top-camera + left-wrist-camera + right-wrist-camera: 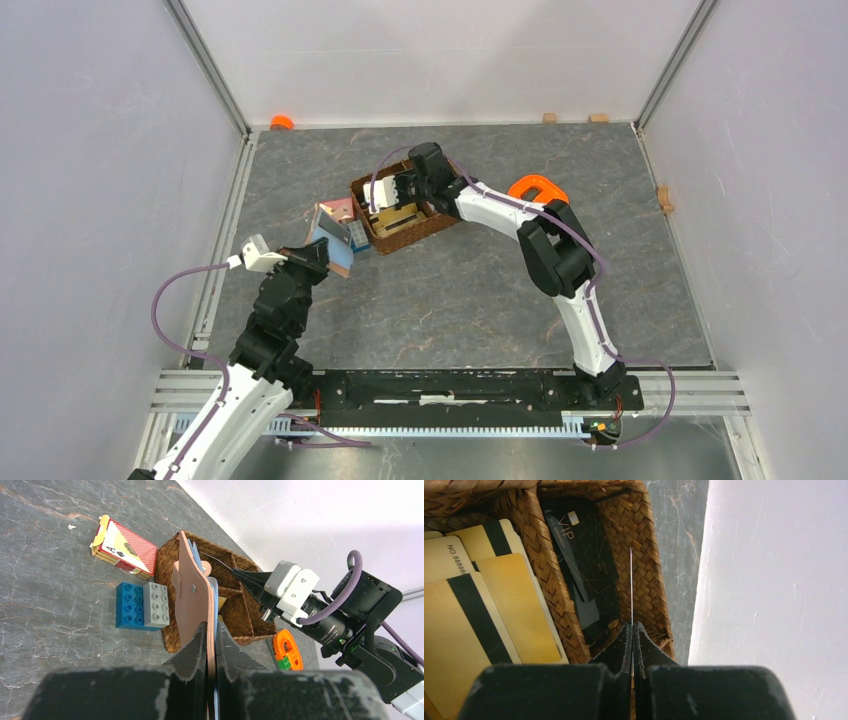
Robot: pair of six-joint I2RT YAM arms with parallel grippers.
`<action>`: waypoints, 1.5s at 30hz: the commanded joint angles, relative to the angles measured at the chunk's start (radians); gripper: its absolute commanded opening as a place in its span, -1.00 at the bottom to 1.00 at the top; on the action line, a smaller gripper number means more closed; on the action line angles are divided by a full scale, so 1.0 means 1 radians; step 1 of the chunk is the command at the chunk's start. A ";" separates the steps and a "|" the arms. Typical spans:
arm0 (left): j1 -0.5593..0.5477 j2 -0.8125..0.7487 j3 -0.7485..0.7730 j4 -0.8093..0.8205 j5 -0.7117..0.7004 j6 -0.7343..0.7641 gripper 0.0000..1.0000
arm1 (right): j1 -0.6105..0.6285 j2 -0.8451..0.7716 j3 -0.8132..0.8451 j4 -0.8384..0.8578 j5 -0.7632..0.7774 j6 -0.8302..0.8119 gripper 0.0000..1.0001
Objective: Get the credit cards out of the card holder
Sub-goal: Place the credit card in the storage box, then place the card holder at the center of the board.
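Observation:
The tan-pink card holder [192, 595] stands on edge just left of the wicker basket, with my left gripper [211, 626] shut on its lower end. Its blue inner face [215, 600] shows as a thin edge along its right side. In the top view the card holder [330, 238] hangs at my left gripper [318, 256]. My right gripper [632, 625] is shut on a credit card [631, 585], seen edge-on as a thin pale line above the basket's right compartment. The top view puts my right gripper [400, 190] over the basket.
The brown wicker basket [544, 580] holds black cards [584, 555] in one compartment and gold cards [499, 610] in another. A playing-card box [125, 550] and blue and grey bricks [142, 605] lie left of the basket [437, 226]. An orange piece [537, 187] lies to its right.

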 commanded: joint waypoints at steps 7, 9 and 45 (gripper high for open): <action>-0.003 0.010 0.022 0.048 -0.007 -0.032 -0.95 | 0.025 -0.035 -0.001 0.118 -0.005 -0.028 -0.33; -0.003 0.012 0.021 0.055 0.002 -0.032 -0.96 | 0.029 -0.071 -0.038 0.141 -0.004 -0.009 -0.22; -0.015 1.014 0.109 1.381 1.158 -0.367 -0.96 | 0.033 -1.290 -1.294 0.402 0.606 1.255 0.96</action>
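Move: The right hand, with a credit card pinched on edge in its shut fingers, is just over the storage box's black-card compartment, whose middle lies about 3 cm to its left, 1 cm back and 6 cm below. The yellow-card compartment is some 7 cm back and 1 cm right, the white-card one 9 cm right and 1 cm back. The left hand holds the card holder; the clear table before the box is about 18 cm right, 3 cm ahead, 17 cm below; the toy blocks 5 cm right, 4 cm ahead. The right fingers open wide and let go of the card over the black-card compartment, the hand lifting only about 1 cm at first, then rising clear of the box and arcing down again as it withdraws some 20 cm right and nearly as far back, rolling and turning clockwise. Half a second in, the left hand starts sweeping the still-pinched holder right across the front of the box, ever faster, about 18 cm and some 50 degrees clockwise, bringing it towards the open right gripper. ##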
